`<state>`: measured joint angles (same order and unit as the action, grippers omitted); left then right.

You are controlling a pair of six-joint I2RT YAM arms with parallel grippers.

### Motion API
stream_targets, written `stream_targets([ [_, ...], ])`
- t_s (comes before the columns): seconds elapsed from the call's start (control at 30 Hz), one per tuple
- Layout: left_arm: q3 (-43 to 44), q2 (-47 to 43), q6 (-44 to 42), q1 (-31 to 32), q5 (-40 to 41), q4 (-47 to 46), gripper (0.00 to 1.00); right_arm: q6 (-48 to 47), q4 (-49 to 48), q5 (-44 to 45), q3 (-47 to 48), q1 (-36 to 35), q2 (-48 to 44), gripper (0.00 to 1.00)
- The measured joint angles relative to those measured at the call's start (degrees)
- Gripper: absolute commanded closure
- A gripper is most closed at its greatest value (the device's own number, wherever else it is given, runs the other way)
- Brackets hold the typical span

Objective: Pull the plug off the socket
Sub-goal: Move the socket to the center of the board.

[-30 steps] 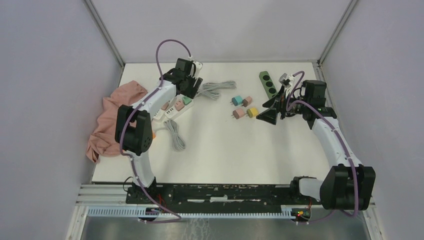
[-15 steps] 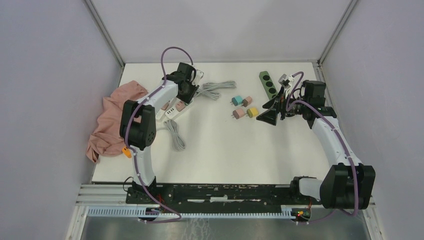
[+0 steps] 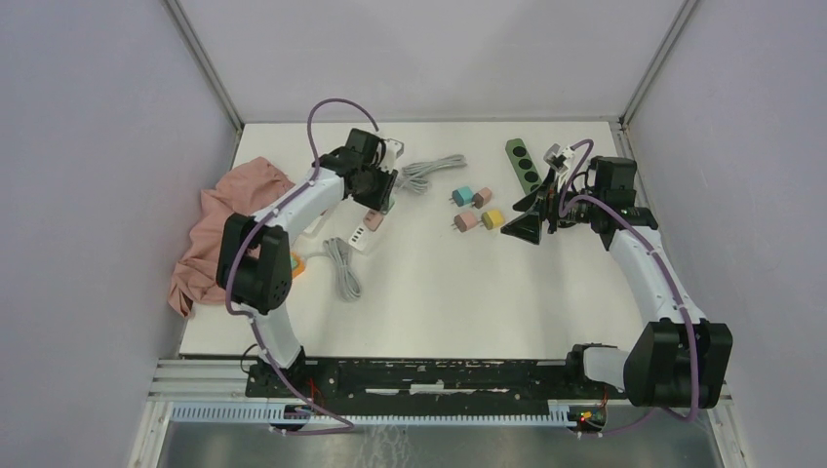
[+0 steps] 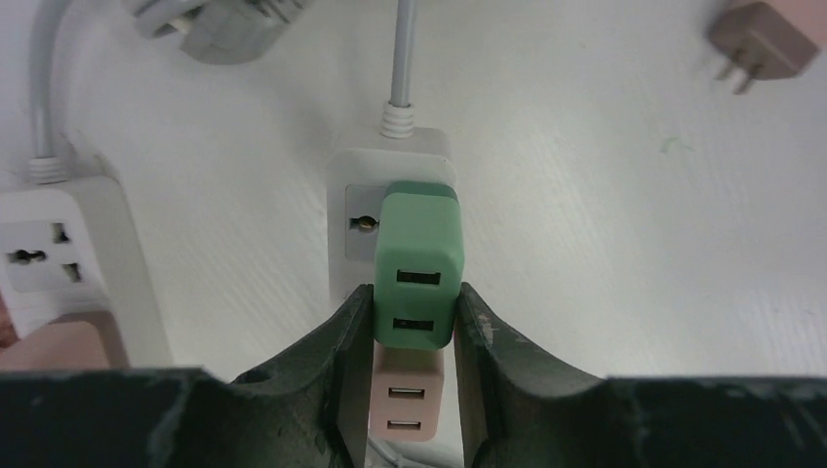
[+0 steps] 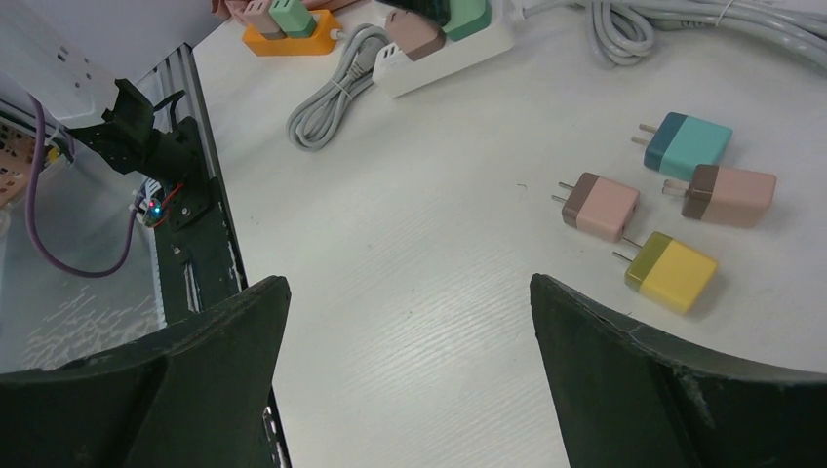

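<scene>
A green plug [image 4: 419,263] sits over the cord end of a white power strip [image 4: 390,166], with a pink plug [image 4: 408,395] in the strip right beside it. My left gripper [image 4: 413,312] is shut on the green plug, one finger on each side. I cannot tell whether its prongs are still in the socket. In the top view the left gripper [image 3: 375,190] is over the strip [image 3: 359,236] at the back left. My right gripper [image 3: 531,219] is wide open and empty, hovering over bare table [image 5: 410,292].
Several loose plugs [image 3: 475,208] lie mid-table, also in the right wrist view [image 5: 673,268]. A green power strip [image 3: 524,163] lies at the back right. A second white strip [image 4: 59,253], an orange strip with plugs [image 5: 288,29], grey cable coils [image 3: 341,263] and a pink cloth [image 3: 219,229] are at the left.
My left gripper has moved right and toward the near side, gripping the green plug, and the white strip has slid along with it. The right arm has not moved.
</scene>
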<state>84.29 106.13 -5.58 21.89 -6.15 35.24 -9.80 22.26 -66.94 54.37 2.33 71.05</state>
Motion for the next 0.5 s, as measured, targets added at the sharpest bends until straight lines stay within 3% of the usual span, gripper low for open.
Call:
stream_targets([
  [0.2, -7.3, -7.3, 4.0, 9.3, 0.0, -3.4, 0.97, -0.6, 0.9, 0.0, 0.3, 0.1, 0.0, 0.01],
  [0.5, -15.7, -9.6, 14.0, 22.3, 1.8, -8.4, 0.97, -0.9, 1.4, 0.0, 0.6, 0.4, 0.0, 0.01],
])
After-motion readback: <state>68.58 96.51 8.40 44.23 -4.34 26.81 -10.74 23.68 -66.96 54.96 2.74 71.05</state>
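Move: Held by its green plug in the shut left fingers, the white socket strip is bound for the middle of the board, about 14 cm back and 13 cm to the hand's right, some 7 cm below it. The blue plug lies about 18 cm right and 5 cm ahead, the near pink plug 19 cm right and level, the loose grey cable bundle 12 cm back and 11 cm left. From the right hand, that middle spot is about 19 cm left, 4 cm back and 19 cm below. Sweeping back and to its right, the left hand carries the socket strip some 17 cm diagonally towards the board's middle, keeping its pinch on the green plug. It rises about a centimetre first, then sinks by 2 to 3 cm, while the wrist turns some 10 degrees clockwise. ##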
